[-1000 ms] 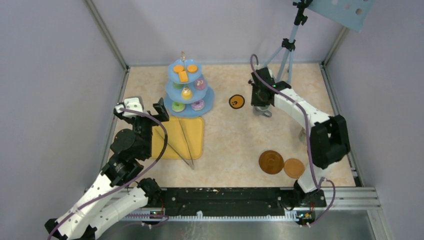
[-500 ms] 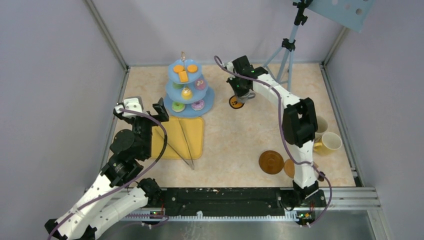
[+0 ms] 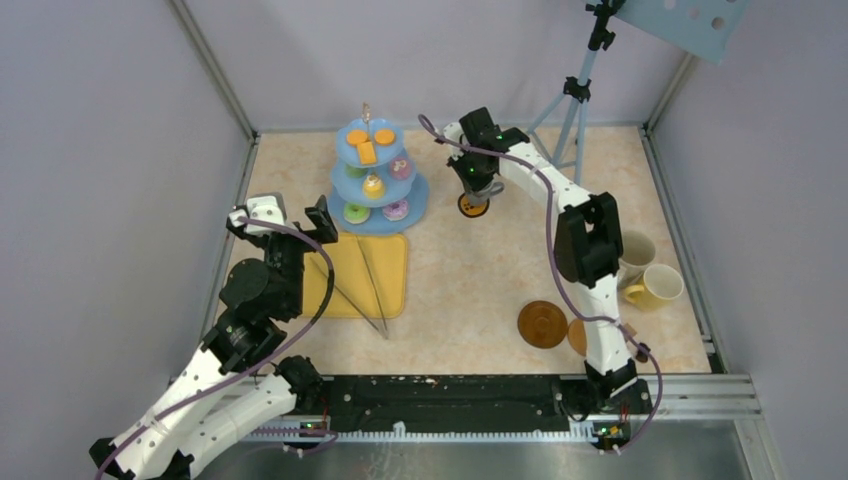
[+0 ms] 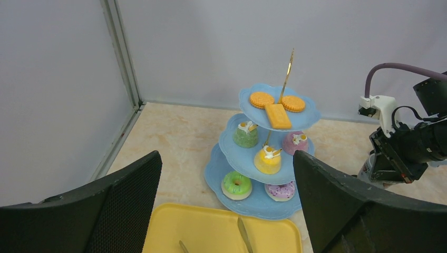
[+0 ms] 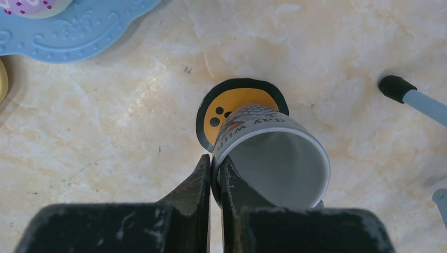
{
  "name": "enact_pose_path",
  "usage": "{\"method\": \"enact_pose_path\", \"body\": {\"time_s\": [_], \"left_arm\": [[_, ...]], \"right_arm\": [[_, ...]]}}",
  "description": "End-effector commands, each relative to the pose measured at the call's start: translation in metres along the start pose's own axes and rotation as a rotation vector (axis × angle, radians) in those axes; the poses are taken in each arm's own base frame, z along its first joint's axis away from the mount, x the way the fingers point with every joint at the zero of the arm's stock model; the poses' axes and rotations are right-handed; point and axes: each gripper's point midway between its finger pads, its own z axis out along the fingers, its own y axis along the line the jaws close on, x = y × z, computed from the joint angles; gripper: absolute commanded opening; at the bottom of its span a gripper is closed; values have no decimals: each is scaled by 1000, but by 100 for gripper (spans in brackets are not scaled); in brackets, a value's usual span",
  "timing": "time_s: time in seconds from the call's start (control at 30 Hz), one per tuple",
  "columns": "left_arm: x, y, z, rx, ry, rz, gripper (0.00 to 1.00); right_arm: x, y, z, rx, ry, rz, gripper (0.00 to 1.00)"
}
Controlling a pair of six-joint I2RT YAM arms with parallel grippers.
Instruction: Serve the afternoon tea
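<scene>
My right gripper is shut on the rim of a grey mug, one finger inside and one outside. The mug hangs tilted over a round orange coaster with a black edge; in the top view the right gripper is just right of the light-blue three-tier stand. The stand carries orange biscuits on top, small cakes in the middle and donuts below. My left gripper is open and holds nothing, above the yellow tray and facing the stand.
A yellow tray with long metal tongs lies in front of the stand. A cream mug and a yellow mug stand at the right, two brown coasters near the front. A tripod stands at the back right.
My right arm has swung left from the back right, carrying the grey mug to above the orange coaster. That uncovered the cream and yellow mugs. The left arm has not moved.
</scene>
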Motion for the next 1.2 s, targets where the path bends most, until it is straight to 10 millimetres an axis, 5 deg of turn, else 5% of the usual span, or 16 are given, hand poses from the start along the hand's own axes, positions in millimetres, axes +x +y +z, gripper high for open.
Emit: {"method": "enact_pose_path", "body": {"time_s": [0.0, 0.33, 0.5, 0.7, 0.77, 0.8, 0.93, 1.17], "left_arm": [[-6, -1, 1, -2, -21, -30, 99], [-7, 0, 1, -4, -22, -30, 99], [-7, 0, 1, -4, -23, -31, 99], [-5, -2, 3, -3, -17, -23, 99], [-6, -1, 2, -4, -19, -24, 99], [-5, -2, 2, -4, -18, -23, 99], [-5, -1, 2, -8, -18, -21, 99], [-5, -3, 2, 4, -16, -23, 99]], "right_arm": [[-28, 2, -8, -6, -70, -33, 0], [-21, 4, 4, -6, -47, -19, 0], [-26, 2, -1, 28, -55, -9, 26], [-55, 6, -64, 125, -157, 63, 48], [-58, 2, -93, 185, -188, 114, 71], [-55, -3, -108, 228, -195, 157, 74], [-12, -4, -161, 329, -231, 303, 74], [116, 28, -185, 353, -192, 579, 80]]}}
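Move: The paw coaster, over which the right hand already holds the grey mug, lies about 2 cm ahead of that hand, 2 cm to its right and 10 cm below. Level with the coaster and some 27 cm to its left is the tiered stand; a tripod foot rests roughly 13 cm farther out and 9 cm to the coaster's right. From the left hand the coaster is about 24 cm ahead, 31 cm right and 36 cm below. The grey mug, still pinched by the near-left wall at its rim, is lowered by the right hand only about 1 cm onto the paw coaster before the fingers open wide and let go. The hand then climbs clear and draws back and to the right, ending some 13 cm higher and 13 cm farther back, turning clockwise about 25 degrees as the fingertips swing up a little. ##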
